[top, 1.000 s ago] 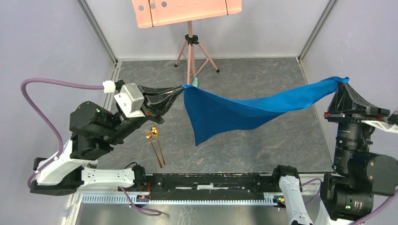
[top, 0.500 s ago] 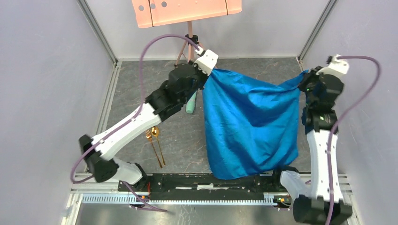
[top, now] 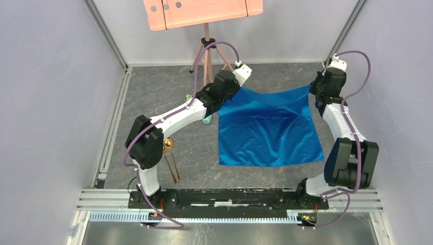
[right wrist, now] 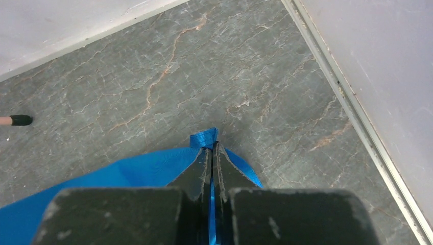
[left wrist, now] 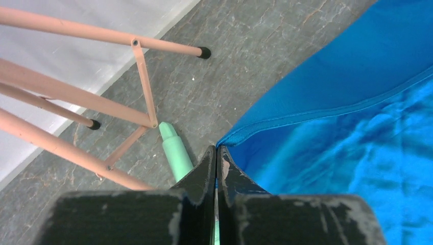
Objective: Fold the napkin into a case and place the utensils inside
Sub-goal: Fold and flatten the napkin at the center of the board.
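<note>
The bright blue napkin [top: 268,130] hangs from its raised far edge, its near part on the grey table, right of centre; no case is in view. My left gripper [top: 234,88] is shut on its far left corner, and the wrist view shows the hem [left wrist: 286,120] running off from the closed tips [left wrist: 216,151]. My right gripper [top: 313,90] is shut on the far right corner, with a blue tab [right wrist: 204,138] poking out past its tips [right wrist: 211,149]. The gold utensils [top: 171,162] lie left of the napkin, partly hidden by the left arm's elbow.
A pale green tube [left wrist: 175,151] lies just left of the left gripper, beside the pink tripod legs [left wrist: 145,84]. The tripod [top: 206,56] stands at the back with a pink board on top. Walls and a metal rail [right wrist: 357,122] close in near the right gripper.
Both arms have reached forward and down. The napkin, held stretched in the air a second ago, then hanging, now has its near part down on the table, with the far edge still held up. Both grips stay on their corners.
</note>
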Action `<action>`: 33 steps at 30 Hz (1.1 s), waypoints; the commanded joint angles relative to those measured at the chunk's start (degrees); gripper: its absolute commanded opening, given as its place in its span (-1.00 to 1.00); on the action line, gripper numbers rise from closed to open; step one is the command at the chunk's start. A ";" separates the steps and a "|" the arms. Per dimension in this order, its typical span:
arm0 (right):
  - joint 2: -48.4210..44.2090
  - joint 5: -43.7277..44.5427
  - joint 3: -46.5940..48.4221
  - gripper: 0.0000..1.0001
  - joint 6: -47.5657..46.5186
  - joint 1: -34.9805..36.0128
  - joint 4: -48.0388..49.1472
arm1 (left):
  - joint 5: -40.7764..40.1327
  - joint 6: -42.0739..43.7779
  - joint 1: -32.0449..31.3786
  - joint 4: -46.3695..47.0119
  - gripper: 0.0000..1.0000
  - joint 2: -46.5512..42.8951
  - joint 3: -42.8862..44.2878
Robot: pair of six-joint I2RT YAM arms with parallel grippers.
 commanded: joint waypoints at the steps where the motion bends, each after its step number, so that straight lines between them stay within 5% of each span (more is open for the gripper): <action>1: 2.34 -1.59 4.34 -0.99 -2.13 0.09 4.64 | 1.97 2.41 0.47 5.83 -0.95 1.15 4.94; 9: 1.56 2.64 5.52 -1.00 -0.19 -0.24 -7.48 | 4.82 0.08 0.47 0.35 -0.95 -1.86 1.52; 25: -24.26 5.04 -19.70 -1.00 3.08 -0.28 -23.37 | 23.40 -20.61 -3.74 -15.22 -0.95 -17.70 -19.14; 33: -28.03 11.02 -24.66 -1.00 4.32 -0.35 -27.96 | 22.33 -23.38 -7.30 -15.77 -0.95 -19.63 -24.74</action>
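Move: About 28 cm back, 6 cm to the left and 17 cm below the left hand, which holds the napkin's raised far edge, lies the near-left corner it is brought towards. The green tube lies roughly level with the left hand, 14 cm to its left; a tripod foot stands some 13 cm straight ahead. From the right hand, holding the same edge farther right, the near-right corner is about 28 cm back, 8 cm right and 17 cm below. After barely shifting at first, both hands draw the pinched far edge back over the flat lower part towards the near edge, about 18 cm, sinking some 10 cm as they go. Fingers stay shut on the hem; the left wrist tips down about 35 degrees, turning slightly clockwise, the right tips down about 20. ##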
